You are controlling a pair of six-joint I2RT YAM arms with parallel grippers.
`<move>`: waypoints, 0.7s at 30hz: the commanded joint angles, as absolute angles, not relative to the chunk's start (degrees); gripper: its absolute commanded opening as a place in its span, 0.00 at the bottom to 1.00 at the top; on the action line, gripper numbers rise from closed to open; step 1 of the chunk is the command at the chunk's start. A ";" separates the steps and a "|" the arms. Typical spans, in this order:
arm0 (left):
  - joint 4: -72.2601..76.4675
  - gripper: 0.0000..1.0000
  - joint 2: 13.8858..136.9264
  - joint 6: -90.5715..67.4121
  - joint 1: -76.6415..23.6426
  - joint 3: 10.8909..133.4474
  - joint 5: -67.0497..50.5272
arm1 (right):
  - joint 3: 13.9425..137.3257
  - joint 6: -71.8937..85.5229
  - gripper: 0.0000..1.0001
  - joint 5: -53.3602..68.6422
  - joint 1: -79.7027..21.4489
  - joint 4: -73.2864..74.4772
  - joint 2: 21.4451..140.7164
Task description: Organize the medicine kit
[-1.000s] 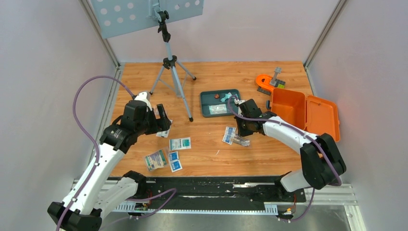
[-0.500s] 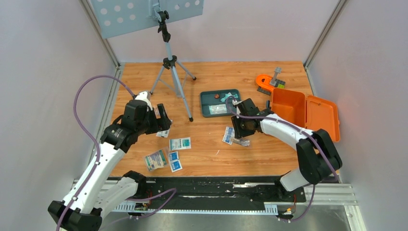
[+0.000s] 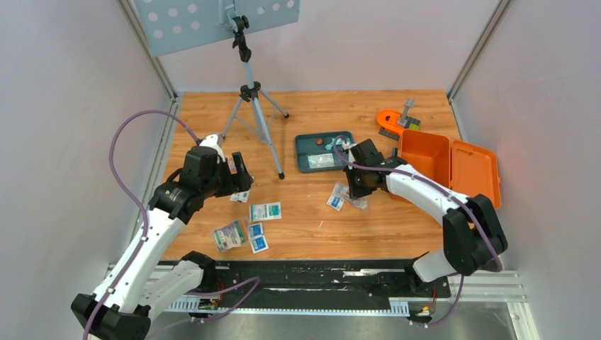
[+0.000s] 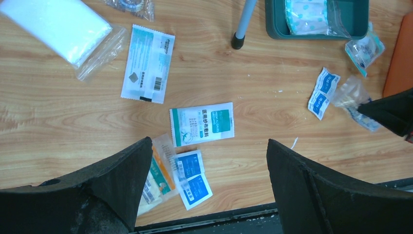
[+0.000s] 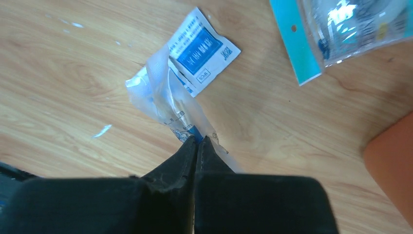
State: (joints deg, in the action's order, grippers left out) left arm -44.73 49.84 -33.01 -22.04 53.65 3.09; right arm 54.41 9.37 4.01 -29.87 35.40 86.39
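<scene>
The medicine kit (image 3: 425,157) is an orange box lying open at the right, its lid (image 3: 476,173) flat beside it. Its orange edge also shows in the left wrist view (image 4: 402,53) and the right wrist view (image 5: 395,165). My right gripper (image 5: 197,139) is shut on the end of a clear plastic packet (image 5: 160,92), just left of the box (image 3: 352,187). A blue-and-white sachet (image 5: 202,51) lies partly under that packet. Far to the left, my left gripper (image 4: 209,144) hangs open above loose sachets (image 3: 241,177), holding nothing.
A dark teal tray (image 3: 306,161) holding packets sits behind the right gripper. A tripod (image 3: 255,99) stands at back left. Below the left gripper lie a green-white sachet (image 4: 202,124), blue sachets (image 4: 195,178), an orange-green packet (image 4: 158,178), a long white sachet (image 4: 147,63) and a white gauze bag (image 4: 53,24). A small orange curved piece (image 3: 390,119) lies behind the kit.
The right gripper dipped to the packets and drew back toward the tray, pinching the clear packet. The packet and the sachet shifted with it. The left arm has not moved.
</scene>
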 commanded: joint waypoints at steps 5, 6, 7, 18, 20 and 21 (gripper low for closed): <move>-42.69 0.95 50.72 -32.46 -21.80 54.93 3.53 | 66.90 10.76 0.00 -4.07 -26.80 40.33 74.37; -42.60 0.95 50.78 -32.45 -21.80 54.93 3.52 | 68.23 11.38 0.00 -4.98 -25.06 40.49 73.47; -42.61 0.95 50.83 -32.39 -21.84 54.93 3.52 | 69.41 12.18 0.00 -5.86 -23.05 40.54 72.61; -42.20 0.95 51.32 -31.88 -21.80 54.85 3.84 | 69.43 22.63 0.00 3.79 8.09 36.85 70.39; -42.12 0.95 51.45 -31.78 -21.80 54.80 4.01 | 66.93 24.61 0.00 6.95 11.73 34.33 70.80; -42.11 0.95 51.60 -31.81 -21.80 54.88 3.99 | 66.05 25.26 0.00 8.13 12.99 33.15 71.26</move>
State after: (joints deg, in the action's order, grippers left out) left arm -43.88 51.29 -32.82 -22.04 53.65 3.14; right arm 69.45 20.12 0.93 8.71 37.50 70.63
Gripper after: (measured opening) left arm 0.949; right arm 0.003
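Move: The right hand, already pinching the clear bag just above the table, has the orange box about 17 cm to its right and 7 ahead. The blue-white sachets lie some 5 cm left and 1 back, the teal packet about 6 ahead and 2 to the right, and the green tray 11 ahead and 8 left. For the idle left hand the box is roughly 46 cm right, 7 ahead and 12 below. Right hand, still pinching the clear bag, rises forward, then swings about 20 cm right over the orange box. ##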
